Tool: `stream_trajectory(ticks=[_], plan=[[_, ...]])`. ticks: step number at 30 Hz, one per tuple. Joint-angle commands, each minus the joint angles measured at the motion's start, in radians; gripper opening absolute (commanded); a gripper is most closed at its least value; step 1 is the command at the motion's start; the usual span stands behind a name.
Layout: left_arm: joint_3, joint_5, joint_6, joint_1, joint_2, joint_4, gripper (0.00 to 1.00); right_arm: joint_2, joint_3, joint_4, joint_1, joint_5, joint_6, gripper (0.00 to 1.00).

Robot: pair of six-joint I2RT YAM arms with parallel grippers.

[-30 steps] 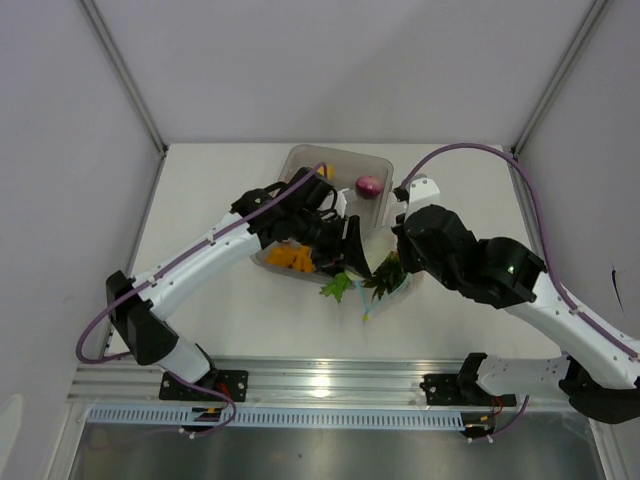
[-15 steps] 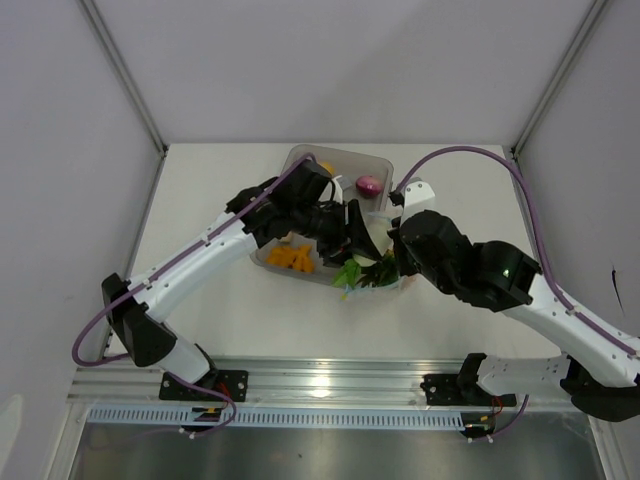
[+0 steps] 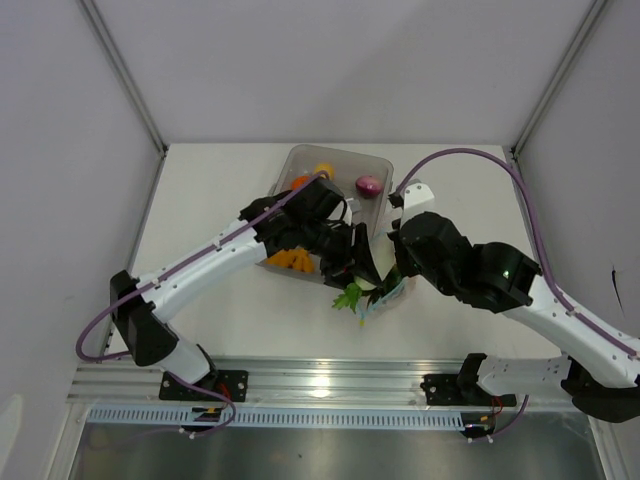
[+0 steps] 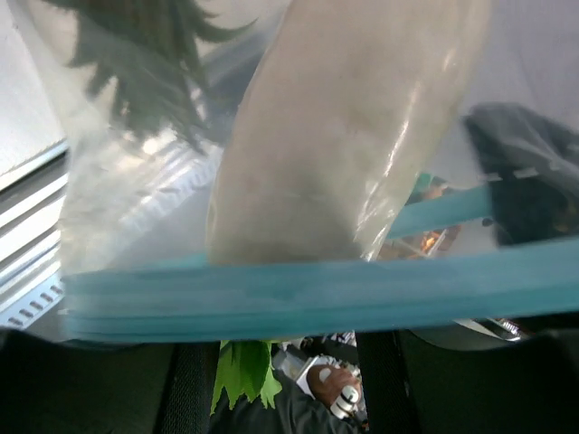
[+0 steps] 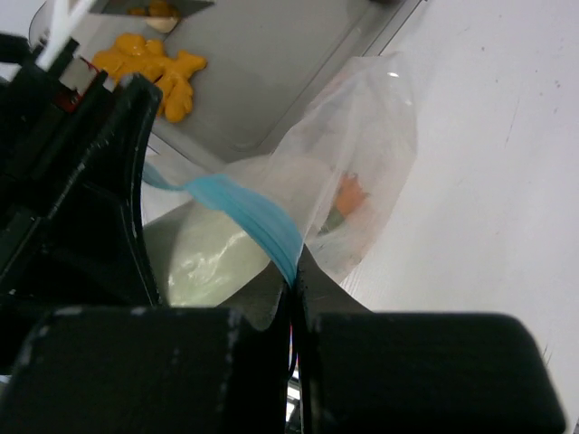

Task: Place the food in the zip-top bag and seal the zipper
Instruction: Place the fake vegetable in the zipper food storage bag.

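The clear zip-top bag (image 3: 388,296) lies just in front of the tray. My right gripper (image 5: 296,280) is shut on its light blue zipper (image 5: 253,212) and holds that side of the mouth up. My left gripper (image 3: 357,262) is at the mouth, closed on the white radish (image 4: 344,136), which reaches past the zipper (image 4: 317,294) into the bag. The radish (image 5: 213,258) shows beside the left gripper's black finger (image 5: 99,172). A dark green sprig (image 4: 154,63) and an orange bit (image 5: 348,194) lie inside the bag. A bright green leaf (image 3: 349,296) sticks out at the bag's left.
The clear grey tray (image 3: 340,158) stands behind the bag. It holds a purple onion (image 3: 369,184), an orange tomato (image 3: 301,182), a yellow lemon (image 3: 323,169) and orange bits (image 3: 291,259). The aluminium rail (image 3: 320,380) runs along the near edge.
My left gripper stayed at the bag's mouth with the white radish and barely moved. The bag and the green leaf shifted slightly. My right gripper kept its hold.
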Motion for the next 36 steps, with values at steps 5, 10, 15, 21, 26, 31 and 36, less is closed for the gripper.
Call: stream_trajectory(ticks=[5,10,15,21,26,31,36], plan=[[-0.065,0.072,-0.039,0.028,-0.039,0.04,0.04,-0.025,-0.004,0.065,0.008,-0.017,-0.037,0.0],[-0.073,0.077,-0.128,0.067,-0.056,0.08,0.1,-0.041,-0.033,0.087,0.008,-0.058,-0.061,0.0],[-0.084,0.084,-0.194,0.081,-0.039,0.06,0.14,-0.045,-0.061,0.101,0.009,-0.072,-0.075,0.0],[0.013,0.067,-0.206,0.079,0.017,0.003,0.61,-0.027,-0.076,0.116,0.009,-0.072,-0.075,0.0],[0.016,0.009,-0.149,0.084,-0.005,-0.021,0.99,-0.033,-0.078,0.101,0.009,-0.051,-0.069,0.0],[-0.025,-0.055,-0.065,0.085,-0.062,-0.033,0.99,-0.041,-0.076,0.101,0.009,-0.06,-0.055,0.0],[-0.077,-0.202,0.025,0.081,-0.188,-0.015,1.0,-0.024,-0.059,0.075,0.006,-0.055,-0.02,0.0]])
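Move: The white radish, gripped by the left hand, already has its body in the bag's mouth and its green leaves outside, back and to the left. The bag's middle lies about 6 cm right of the left hand, 1 cm ahead and 8 cm below; the pineapple in it is about 5 cm right, 2 cm back and 11 cm down. The grey tray's middle is roughly 10 cm left, 15 cm ahead, 15 cm down. From the right hand, pinching the rim, the bag's middle is 4 cm back and 8 cm below. The radish, still gripped, is dipped about 1.5 cm into the bag and then carried some 3 cm forward by the left hand, whose fingers then open wide and let go of it. The emptied hand finally backs some 2 cm left, away from the bag. The right hand keeps its closed pinch on the blue zipper rim, sinking about 2 cm and edging left. ##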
